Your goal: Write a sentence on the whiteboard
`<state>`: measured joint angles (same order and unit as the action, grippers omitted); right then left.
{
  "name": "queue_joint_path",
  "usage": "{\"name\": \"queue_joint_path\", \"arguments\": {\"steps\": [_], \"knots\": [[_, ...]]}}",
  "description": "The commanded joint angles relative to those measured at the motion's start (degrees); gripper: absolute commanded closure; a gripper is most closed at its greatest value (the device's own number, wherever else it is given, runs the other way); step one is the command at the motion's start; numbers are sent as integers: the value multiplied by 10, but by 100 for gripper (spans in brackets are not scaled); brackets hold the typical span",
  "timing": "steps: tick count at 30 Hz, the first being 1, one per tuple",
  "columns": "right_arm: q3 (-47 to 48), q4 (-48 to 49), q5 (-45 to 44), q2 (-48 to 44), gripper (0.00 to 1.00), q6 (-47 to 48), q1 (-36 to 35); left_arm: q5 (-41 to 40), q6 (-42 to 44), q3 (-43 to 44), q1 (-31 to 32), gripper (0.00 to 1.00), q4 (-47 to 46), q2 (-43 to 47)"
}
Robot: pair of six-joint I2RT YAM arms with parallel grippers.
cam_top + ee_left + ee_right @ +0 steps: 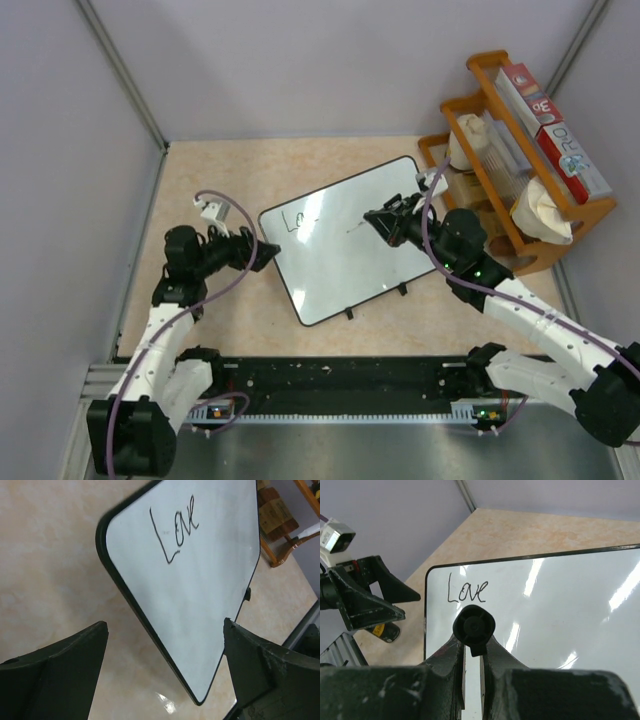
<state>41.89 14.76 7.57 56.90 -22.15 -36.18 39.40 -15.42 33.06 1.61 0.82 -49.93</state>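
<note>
The whiteboard (350,255) stands tilted on the beige table, turned at an angle, with its small black feet on the near long edge. "Love" (176,527) is written in black near its left corner. My right gripper (473,644) is shut on a black marker (473,625) and hovers over the board's middle (560,605), to the right of the word (466,591). My left gripper (165,624) stands wide open at the board's left edge (200,580), holding nothing. From above, the left gripper (264,252) is at the board's left corner and the right gripper (378,220) sits right of centre.
A wooden rack (590,212) at the back right holds boxes and white items, close to the board's right corner. Grey walls with metal posts enclose the table. A black rail (340,385) runs along the near edge between the arm bases.
</note>
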Motion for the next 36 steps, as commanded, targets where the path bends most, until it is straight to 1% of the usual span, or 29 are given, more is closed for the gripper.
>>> {"name": "queue_joint_path", "arguments": {"steps": [1, 2, 3, 4, 6, 7, 10, 12, 15, 16, 19, 22, 23, 25, 26, 27, 29, 30, 32, 36], "knots": [[-12, 11, 3, -18, 100, -5, 3, 7, -105, -83, 0, 1, -105, 51], [-14, 11, 3, -21, 100, -4, 2, 13, -117, -98, 0, 1, -125, 56], [-15, 11, 3, -22, 100, -3, 2, 12, -142, -127, 1, 2, -171, 61], [-17, 12, 4, -23, 100, -3, 2, 39, -152, -142, 1, 2, -206, 61], [-20, 14, 7, -25, 100, -2, 2, 55, -182, -170, 1, 4, -258, 50], [-19, 13, 8, -26, 100, -2, 2, 63, -185, -171, 1, 5, -283, 31], [-16, 11, 10, -26, 100, -2, 2, 88, -185, -164, 1, 8, -297, -14], [-15, 9, 10, -28, 100, -1, 3, 108, -195, -162, 1, 9, -332, -38], [-14, 4, 9, -30, 100, 2, 2, 125, -208, -155, 1, 18, -392, -85], [-14, 4, 9, -31, 100, 3, 3, 129, -206, -151, 1, 21, -398, -106], [-12, -1, 4, -36, 100, 6, 2, 143, -188, -130, 1, 25, -401, -138], [-11, -2, 2, -40, 100, 8, 2, 153, -168, -114, 1, 31, -403, -163], [-11, -1, 2, -40, 100, 8, 3, 158, -164, -111, 1, 37, -405, -171], [-10, -1, 3, -41, 100, 9, 2, 176, -156, -104, 0, 45, -421, -196], [-9, 0, 4, -40, 100, 9, 3, 184, -153, -103, 0, 53, -427, -204], [-9, 1, 6, -41, 100, 11, 2, 192, -142, -99, 0, 67, -428, -220], [-8, -2, 7, -42, 100, 13, 3, 204, -122, -92, -2, 76, -417, -233], [-7, -3, 9, -42, 100, 14, 2, 209, -104, -88, -2, 87, -413, -244], [-4, -6, 10, -43, 100, 17, 2, 221, -86, -74, -2, 100, -388, -255], [-1, -10, 13, -46, 100, 20, 2, 234, -21, -49, -3, 100, -312, -266]]}}
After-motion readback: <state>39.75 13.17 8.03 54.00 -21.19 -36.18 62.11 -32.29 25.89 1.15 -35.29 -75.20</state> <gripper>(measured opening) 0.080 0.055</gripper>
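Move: The left gripper is wide open just outside the whiteboard's left edge; the stretch of edge to pinch is about 4 cm to its right and 5 cm below, level with it fore and aft. The board's top-left corner is roughly 9 cm ahead and 2 cm left, and the word "Love" some 7 cm ahead and 9 cm right. The right hand still holds the marker; from it, that edge is around 25 cm left, 5 cm back and 10 cm lower. Sink the open left gripper about 5 cm while drawing it back some 3 cm, then bring it forward again and to the right until the fingers straddle the whiteboard's left edge. Roll its left side down and swing it clockwise by about 15 degrees each on the way, tip it down slightly, and shut the fingers to pinch the edge. ##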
